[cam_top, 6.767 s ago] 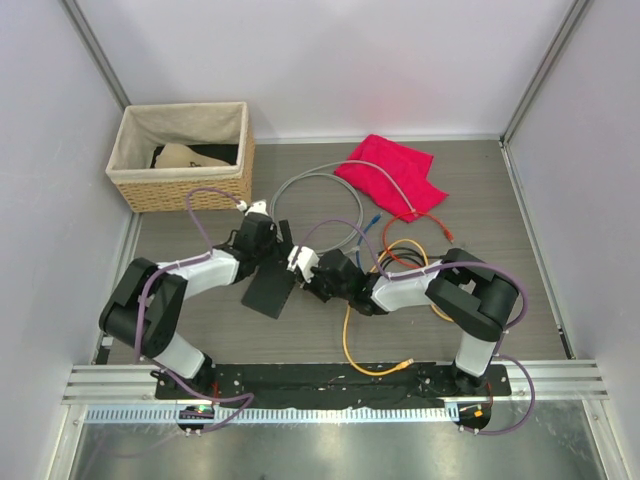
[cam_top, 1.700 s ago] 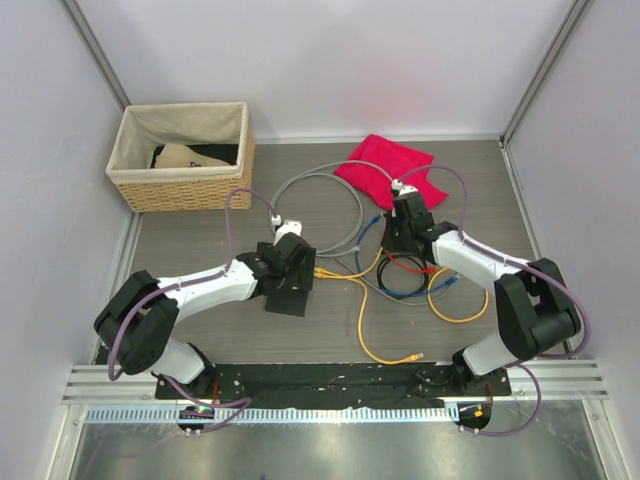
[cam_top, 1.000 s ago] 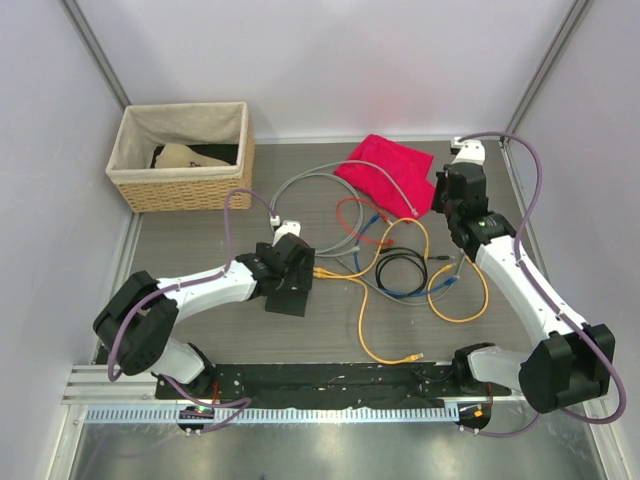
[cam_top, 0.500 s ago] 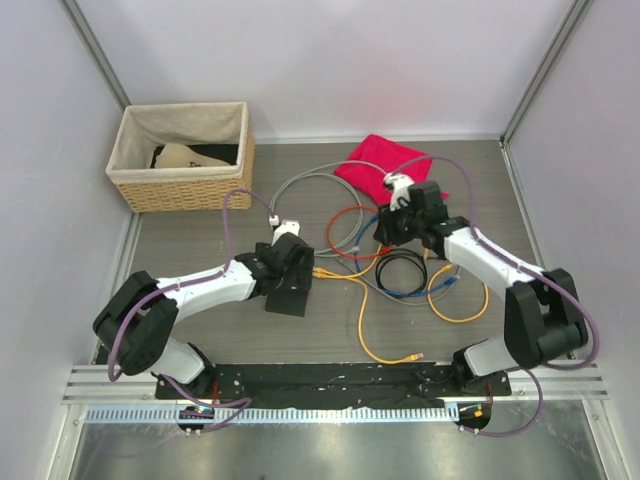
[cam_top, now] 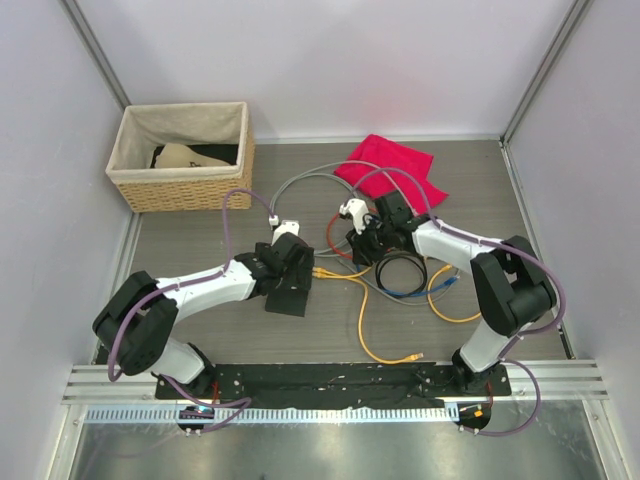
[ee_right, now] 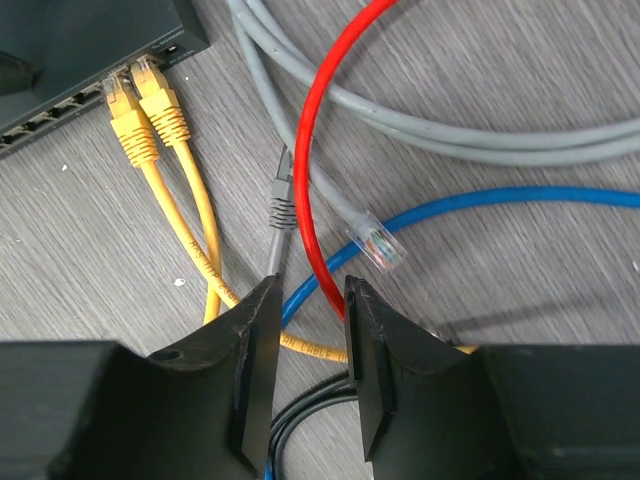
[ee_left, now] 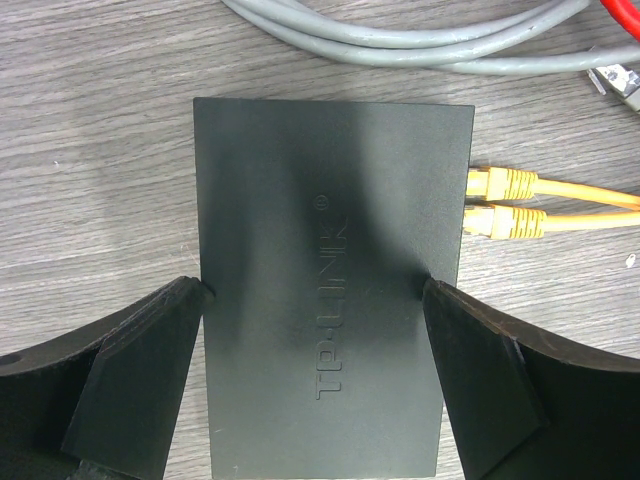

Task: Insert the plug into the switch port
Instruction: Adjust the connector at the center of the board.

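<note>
The switch (ee_left: 330, 260) is a flat dark grey box lying on the table, seen under the left arm in the top view (cam_top: 285, 298). My left gripper (ee_left: 315, 290) spans it, one fingertip pressed on each long side. Two yellow plugs (ee_left: 505, 200) sit side by side in its ports (ee_right: 140, 95). My right gripper (ee_right: 312, 290) hovers low over the cable tangle just right of the switch (cam_top: 363, 243), jaws a little apart and empty. A red cable (ee_right: 310, 180) runs down into the gap. A loose grey plug (ee_right: 280, 205) and a clear plug (ee_right: 375, 243) lie just ahead of the fingertips.
A wicker basket (cam_top: 180, 155) stands at the back left and a red cloth (cam_top: 392, 170) at the back middle. Grey (cam_top: 320, 190), blue (cam_top: 415, 292), black (cam_top: 400, 268) and yellow (cam_top: 368, 335) cables loop across the table's middle. Walls close in both sides.
The right arm has swung from beside the red cloth leftwards and down to the cables by the switch, and its jaws have parted. The left arm and switch have moved to the right.
</note>
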{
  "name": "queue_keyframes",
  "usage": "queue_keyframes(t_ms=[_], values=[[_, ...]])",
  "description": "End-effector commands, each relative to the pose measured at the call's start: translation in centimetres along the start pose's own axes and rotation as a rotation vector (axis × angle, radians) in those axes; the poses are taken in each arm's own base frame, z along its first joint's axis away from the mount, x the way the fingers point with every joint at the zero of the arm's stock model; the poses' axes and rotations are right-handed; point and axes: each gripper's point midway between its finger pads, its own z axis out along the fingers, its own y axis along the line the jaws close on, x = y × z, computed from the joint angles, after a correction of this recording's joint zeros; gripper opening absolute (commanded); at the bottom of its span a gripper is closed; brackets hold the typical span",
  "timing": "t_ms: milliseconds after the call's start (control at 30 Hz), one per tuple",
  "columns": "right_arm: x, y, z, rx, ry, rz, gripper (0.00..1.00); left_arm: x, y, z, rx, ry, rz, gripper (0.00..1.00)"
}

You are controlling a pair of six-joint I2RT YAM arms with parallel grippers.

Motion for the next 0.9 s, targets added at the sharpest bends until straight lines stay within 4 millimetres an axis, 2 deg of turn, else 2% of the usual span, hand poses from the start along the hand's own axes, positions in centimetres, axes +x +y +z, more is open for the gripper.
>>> queue_keyframes(t_ms=[0, 100, 267, 367, 500, 633, 733, 767, 833, 867], values=[[-1.6, -0.1, 0.5, -0.026, -0.016, -0.108, 0.37, 4.4, 1.3, 0.2, -0.025, 0.150, 0.026, 0.96], [-1.3, 0.4, 0.8, -0.060, 0.000, -0.112, 0.30, 4.5, 1.2, 0.2, -0.023, 0.153, 0.028, 0.96], [-1.9, 1.5, -0.2, -0.093, 0.000, -0.131, 0.07, 4.4, 1.2, 0.2, -0.019, 0.150, 0.026, 0.96], [-2.5, 1.8, -0.9, -0.100, -0.020, -0.147, 0.01, 4.4, 1.1, 0.2, -0.017, 0.149, 0.025, 0.95], [-3.2, 1.5, -1.5, -0.075, -0.024, -0.144, 0.01, 4.4, 1.1, 0.2, -0.016, 0.151, 0.026, 0.95], [-5.5, 0.7, -3.2, 0.005, -0.081, -0.149, 0.01, 4.4, 1.2, 0.1, -0.019, 0.147, 0.027, 0.95], [-9.3, 0.0, -5.9, 0.093, -0.202, -0.176, 0.01, 4.2, 1.3, -0.1, -0.019, 0.138, 0.027, 0.95], [-10.9, -0.2, -7.6, 0.137, -0.255, -0.180, 0.01, 4.1, 1.3, -0.1, -0.021, 0.135, 0.026, 0.95], [-13.4, -1.1, -9.4, 0.216, -0.339, -0.182, 0.01, 4.1, 1.2, 0.0, -0.019, 0.136, 0.026, 0.95], [-14.5, -2.2, -10.6, 0.290, -0.366, -0.176, 0.01, 4.2, 1.2, 0.0, -0.020, 0.139, 0.027, 0.95]])
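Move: The red cable stands in an arch over the clutter, and its near-vertical stretch lies almost between the right fingertips, about 1 cm back, 1 cm left and 2 cm below. The clear grey plug is some 3 cm ahead and 2 cm left. The two yellow plugs in the switch lie about 10 cm left and 2 cm back; the black coil is 9 cm right and 2 cm back. From the left hand the red stretch lies some 17 cm right and 4 cm ahead, slightly below. The red cable is pinched between the right fingertips: the part-open fingers sink about 1 cm and ease slightly left and back while they shut on it. The right hand then lifts it nearly straight up, gathering speed, some 8 cm from the lowest point, drifting forward as the fingers begin to tip outward and upward; the grip stays shut. ##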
